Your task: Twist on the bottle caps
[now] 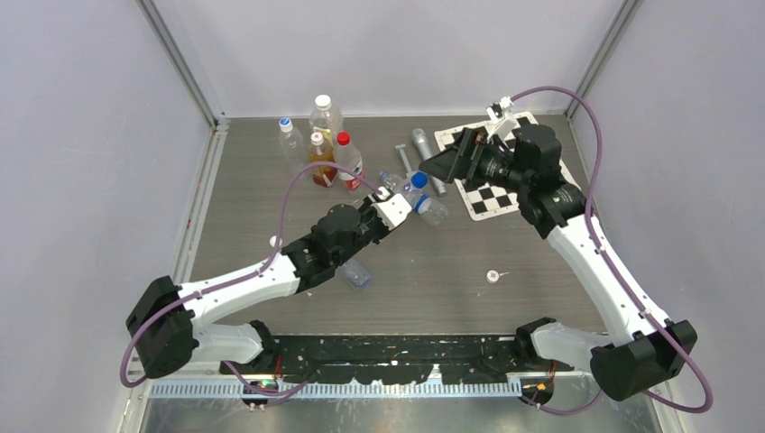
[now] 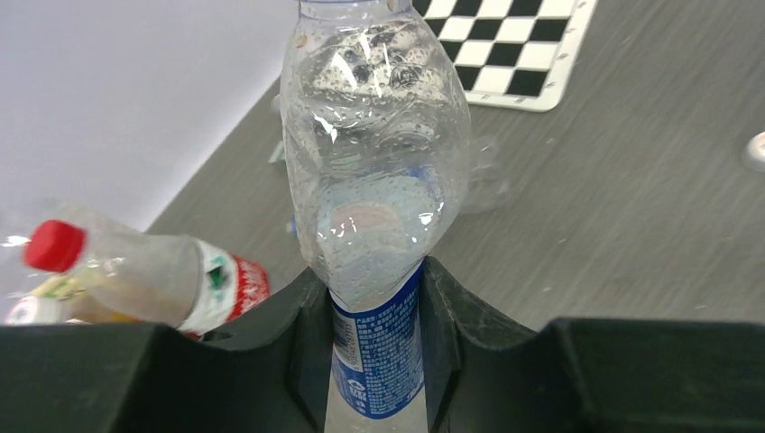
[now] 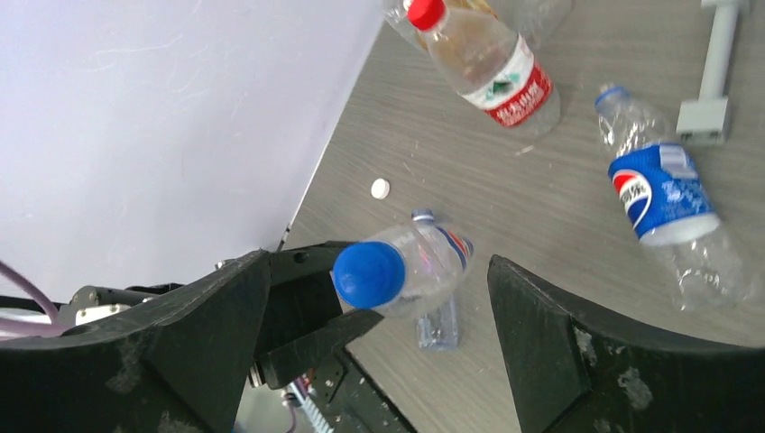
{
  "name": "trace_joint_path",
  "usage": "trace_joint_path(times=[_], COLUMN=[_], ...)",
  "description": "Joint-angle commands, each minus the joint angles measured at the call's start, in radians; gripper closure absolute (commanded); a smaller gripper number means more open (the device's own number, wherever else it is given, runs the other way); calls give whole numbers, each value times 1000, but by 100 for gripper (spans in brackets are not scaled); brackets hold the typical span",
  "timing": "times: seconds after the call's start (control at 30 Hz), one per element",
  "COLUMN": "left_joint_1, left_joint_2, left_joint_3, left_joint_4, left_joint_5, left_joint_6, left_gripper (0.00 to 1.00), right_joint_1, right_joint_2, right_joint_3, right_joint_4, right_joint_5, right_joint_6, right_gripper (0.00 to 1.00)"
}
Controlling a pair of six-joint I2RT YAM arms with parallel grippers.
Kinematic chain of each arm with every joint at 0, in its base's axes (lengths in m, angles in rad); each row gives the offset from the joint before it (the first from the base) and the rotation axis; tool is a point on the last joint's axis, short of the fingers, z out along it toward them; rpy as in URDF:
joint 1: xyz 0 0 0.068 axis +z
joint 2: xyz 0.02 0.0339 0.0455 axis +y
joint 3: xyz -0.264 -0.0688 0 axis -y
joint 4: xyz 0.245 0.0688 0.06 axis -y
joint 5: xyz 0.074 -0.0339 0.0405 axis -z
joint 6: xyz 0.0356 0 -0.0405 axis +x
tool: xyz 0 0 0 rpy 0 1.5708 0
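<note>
My left gripper (image 1: 395, 207) (image 2: 374, 271) is shut on the blue-labelled clear bottle (image 2: 374, 171), which it holds above the table. A blue cap (image 3: 369, 274) (image 1: 419, 180) sits on this bottle's neck. My right gripper (image 1: 431, 171) (image 3: 379, 263) is open, its jaws on either side of the blue cap and not touching it. The Pepsi-style bottle (image 3: 663, 194) (image 1: 435, 211) lies capped on the table. A nearly plain bottle (image 3: 439, 320) (image 1: 358, 272) lies under the left arm. One white cap (image 3: 380, 188) (image 1: 273, 241) lies at the left, another white cap (image 1: 493, 276) (image 2: 756, 149) at the right.
A red-capped bottle (image 1: 347, 158) (image 3: 487, 63) (image 2: 135, 271), an amber-liquid bottle (image 1: 318, 158) and two more bottles (image 1: 325, 113) stand at the back. A checkerboard (image 1: 492, 185), a grey cylinder (image 1: 421, 144) and a grey T-shaped tool (image 3: 713, 81) lie at the back right.
</note>
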State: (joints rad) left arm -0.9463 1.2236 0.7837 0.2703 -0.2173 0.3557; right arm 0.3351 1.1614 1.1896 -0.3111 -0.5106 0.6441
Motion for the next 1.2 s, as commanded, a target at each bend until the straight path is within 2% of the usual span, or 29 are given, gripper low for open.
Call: trace_joint_path(times=[0.0,0.23,0.4,0.57,0.7,0.77,0.8,0.83,0.87,0.9,0.97,1.07,1.17], left_joint_1=[6,6,6,6,7,6,7,7,7,8,15,28,53], left_joint_2=[17,65,76,77,88,98,99,99,99,97,84,43,-21], left_joint_3=[58,90,94,89,93,95,94,93,90,86,74,56,38], left_joint_4=[76,131,161,190,191,193,193,194,194,195,190,150,69], left_joint_5=[104,146,150,149,167,175,175,174,172,170,163,127,94], left_joint_6=[-162,-248,-277,-293,-306,-310,-310,-308,-306,-303,-303,-312,-319], left_gripper=[100,100,100,100,100,99,95,86,74,60,37,15,6], right_joint_1=[34,109,129,141,145,145,145,145,145,145,144,139,126], right_joint_2=[-63,-53,-48,-48,-59,-62,-64,-65,-68,-70,-79,-89,-94], right_joint_3=[-6,-35,-66,-82,-94,-97,-96,-91,-85,-82,-70,-33,-1], right_joint_4=[128,101,98,97,121,133,131,120,115,102,73,12,-69], right_joint_5=[15,119,175,218,237,239,241,246,250,263,295,371,458], right_joint_6=[-145,-241,-259,-268,-266,-267,-275,-280,-291,-308,-338,-394,-459], right_gripper=[5,13,24,29,42,58,62,71,76,88,98,99,99])
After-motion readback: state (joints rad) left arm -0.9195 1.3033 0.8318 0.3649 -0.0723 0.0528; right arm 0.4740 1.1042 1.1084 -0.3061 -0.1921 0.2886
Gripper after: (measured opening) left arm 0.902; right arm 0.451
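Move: The blue cap on the bottle in the left hand lies about 3 cm to the right hand's left and 2 cm below its wide-open fingers, about level fore and aft. From the left hand that cap is some 8 cm above, 5 cm to the right and 1 cm ahead. Down on the table, some 30 cm below the right hand, lie the Pepsi bottle, 9 cm ahead and 3 cm left, and the microphone, 19 cm ahead and 1 cm right. The red-capped bottle stands 12 cm ahead and 19 cm left, its middle 22 cm below. Rightward about 5 cm goes the left hand, carrying the bottle up to the right gripper and rolling some 15 to 20 degrees. The right hand first rises 2 cm, then sinks about 5 cm, tilting, while its fingers close from wide open and pinch the blue cap. Only then do the left fingers open wide and let go of the bottle. ##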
